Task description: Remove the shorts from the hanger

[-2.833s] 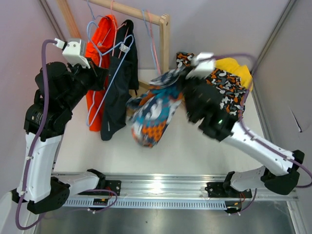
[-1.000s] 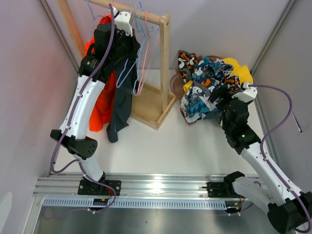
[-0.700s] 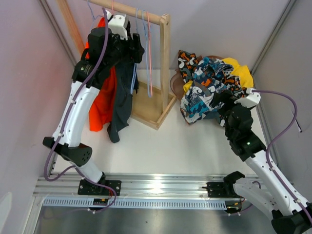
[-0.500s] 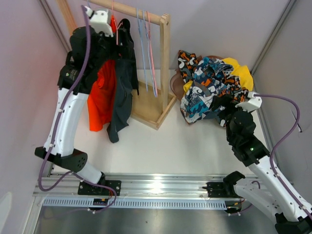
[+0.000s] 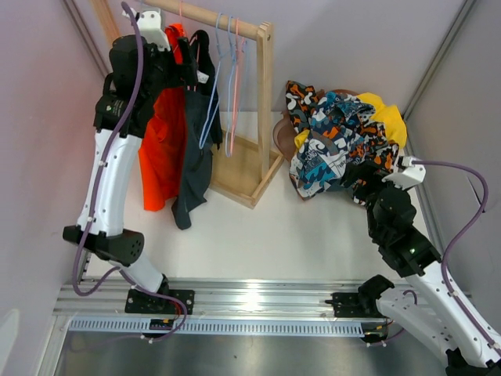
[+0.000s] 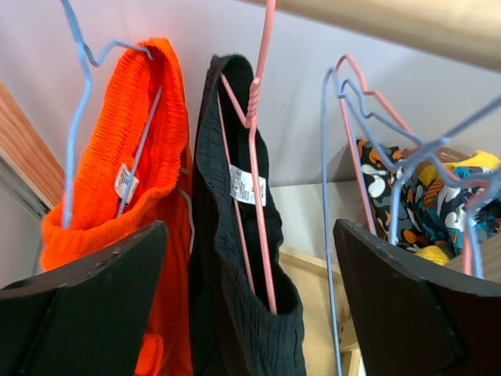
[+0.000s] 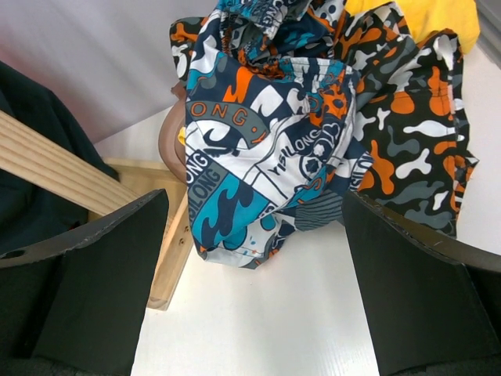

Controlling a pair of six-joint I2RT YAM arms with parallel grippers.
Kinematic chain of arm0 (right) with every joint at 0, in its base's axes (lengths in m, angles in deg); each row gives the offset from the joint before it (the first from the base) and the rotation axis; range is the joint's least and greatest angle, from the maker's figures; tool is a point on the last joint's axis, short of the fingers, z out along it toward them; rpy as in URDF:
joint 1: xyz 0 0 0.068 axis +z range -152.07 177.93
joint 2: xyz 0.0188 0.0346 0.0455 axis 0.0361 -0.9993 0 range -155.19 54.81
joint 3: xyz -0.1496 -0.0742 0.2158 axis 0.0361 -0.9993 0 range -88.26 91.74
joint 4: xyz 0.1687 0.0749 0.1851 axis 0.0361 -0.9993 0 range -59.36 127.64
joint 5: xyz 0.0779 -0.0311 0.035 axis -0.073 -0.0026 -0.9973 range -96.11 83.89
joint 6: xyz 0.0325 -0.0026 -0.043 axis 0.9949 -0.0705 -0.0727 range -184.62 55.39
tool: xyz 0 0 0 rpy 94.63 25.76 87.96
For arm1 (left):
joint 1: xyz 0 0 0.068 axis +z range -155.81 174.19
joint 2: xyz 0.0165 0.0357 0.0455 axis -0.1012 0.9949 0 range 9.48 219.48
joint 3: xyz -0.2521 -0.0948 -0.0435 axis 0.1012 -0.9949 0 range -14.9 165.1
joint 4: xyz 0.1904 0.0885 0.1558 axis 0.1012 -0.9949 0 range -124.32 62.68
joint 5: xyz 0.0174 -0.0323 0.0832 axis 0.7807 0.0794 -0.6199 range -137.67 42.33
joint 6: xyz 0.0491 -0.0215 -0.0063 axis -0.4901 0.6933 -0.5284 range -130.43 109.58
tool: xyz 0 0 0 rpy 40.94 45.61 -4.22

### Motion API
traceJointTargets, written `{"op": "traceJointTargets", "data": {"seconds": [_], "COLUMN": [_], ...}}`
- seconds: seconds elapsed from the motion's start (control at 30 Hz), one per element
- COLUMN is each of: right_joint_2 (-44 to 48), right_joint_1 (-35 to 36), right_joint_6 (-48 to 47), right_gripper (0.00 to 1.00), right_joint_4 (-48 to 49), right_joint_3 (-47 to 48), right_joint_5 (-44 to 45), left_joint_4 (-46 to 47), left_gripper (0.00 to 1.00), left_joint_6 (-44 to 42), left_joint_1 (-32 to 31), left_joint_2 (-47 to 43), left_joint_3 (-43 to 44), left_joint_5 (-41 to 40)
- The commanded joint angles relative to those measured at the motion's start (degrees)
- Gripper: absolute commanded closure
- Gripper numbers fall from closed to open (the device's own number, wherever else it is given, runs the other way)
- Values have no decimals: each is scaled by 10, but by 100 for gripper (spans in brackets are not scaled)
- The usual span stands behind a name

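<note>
Bright orange shorts (image 6: 133, 180) hang on a blue hanger (image 6: 74, 117). Beside them, black shorts (image 6: 243, 266) hang on a pink hanger (image 6: 254, 149). My left gripper (image 6: 250, 313) is open, raised at the rail (image 5: 194, 72), with the black shorts in front of the gap and untouched. Teal-orange print shorts (image 7: 266, 157), camouflage shorts (image 7: 407, 141) and yellow shorts (image 7: 423, 16) lie piled on the table at the right (image 5: 337, 149). My right gripper (image 7: 254, 290) is open and empty just short of the pile (image 5: 356, 178).
The wooden rack has a top rail (image 5: 219, 19), a post (image 5: 266, 86) and a base (image 5: 243, 176) on the white table. Empty blue and pink hangers (image 5: 223, 94) hang right of the black shorts. A brown round object (image 7: 168, 141) sits under the pile. Walls stand close on both sides.
My left gripper has opened and moved left along the rail, from the empty hangers to the orange and black shorts. The right arm has drawn back a little from the pile.
</note>
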State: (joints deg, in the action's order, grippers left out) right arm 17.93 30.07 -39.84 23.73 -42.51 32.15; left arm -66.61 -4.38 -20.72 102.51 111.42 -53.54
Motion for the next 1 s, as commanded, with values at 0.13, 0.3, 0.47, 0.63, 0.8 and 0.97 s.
{"op": "traceJointTargets", "data": {"seconds": [0.13,0.3,0.47,0.63,0.8,0.97], "right_joint_2": [13,11,13,21,31,35], "right_joint_1": [2,3,3,2,2,3], "right_joint_6": [-8,-9,-9,-4,-2,-3], "right_gripper": [1,0,1,1,1,1], "right_joint_4": [-16,-16,-18,-24,-30,-24], "right_joint_3": [-6,-11,-12,-14,-14,-5], "right_joint_5": [28,30,32,35,32,22], "left_joint_4": [14,17,15,-1,-8,-21], "left_gripper": [16,33,55,72,100,100], "left_joint_6": [12,14,13,12,8,5], "left_joint_1": [10,10,11,13,15,15], "left_joint_2": [43,63,77,96,102,100], "left_joint_3": [41,40,51,76,82,134], "left_joint_5": [20,31,33,43,50,54]}}
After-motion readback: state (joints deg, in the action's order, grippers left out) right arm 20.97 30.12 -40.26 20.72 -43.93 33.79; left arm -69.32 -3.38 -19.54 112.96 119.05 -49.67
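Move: From the left hand, the part of the pink hanger it goes for, just under the twisted neck, is about 5 cm ahead, 2 cm to the right and 4 cm lower. The black shorts hang on that hanger, their middle some 20 cm below the hand. The orange shorts hang about 8 cm to its left, and the empty hangers about 10 cm to its right. The same hanger is roughly 42 cm left, 20 cm ahead and 14 cm above the right hand. The left fingers close fully on the pink hanger's wire just below its neck, starting nearly wide open and ending with the wire pinched between the tips. To get there the hand reaches forward about 5 cm and sinks about 4 cm, drifting slightly right and tipping down a little, then stays there once shut. ##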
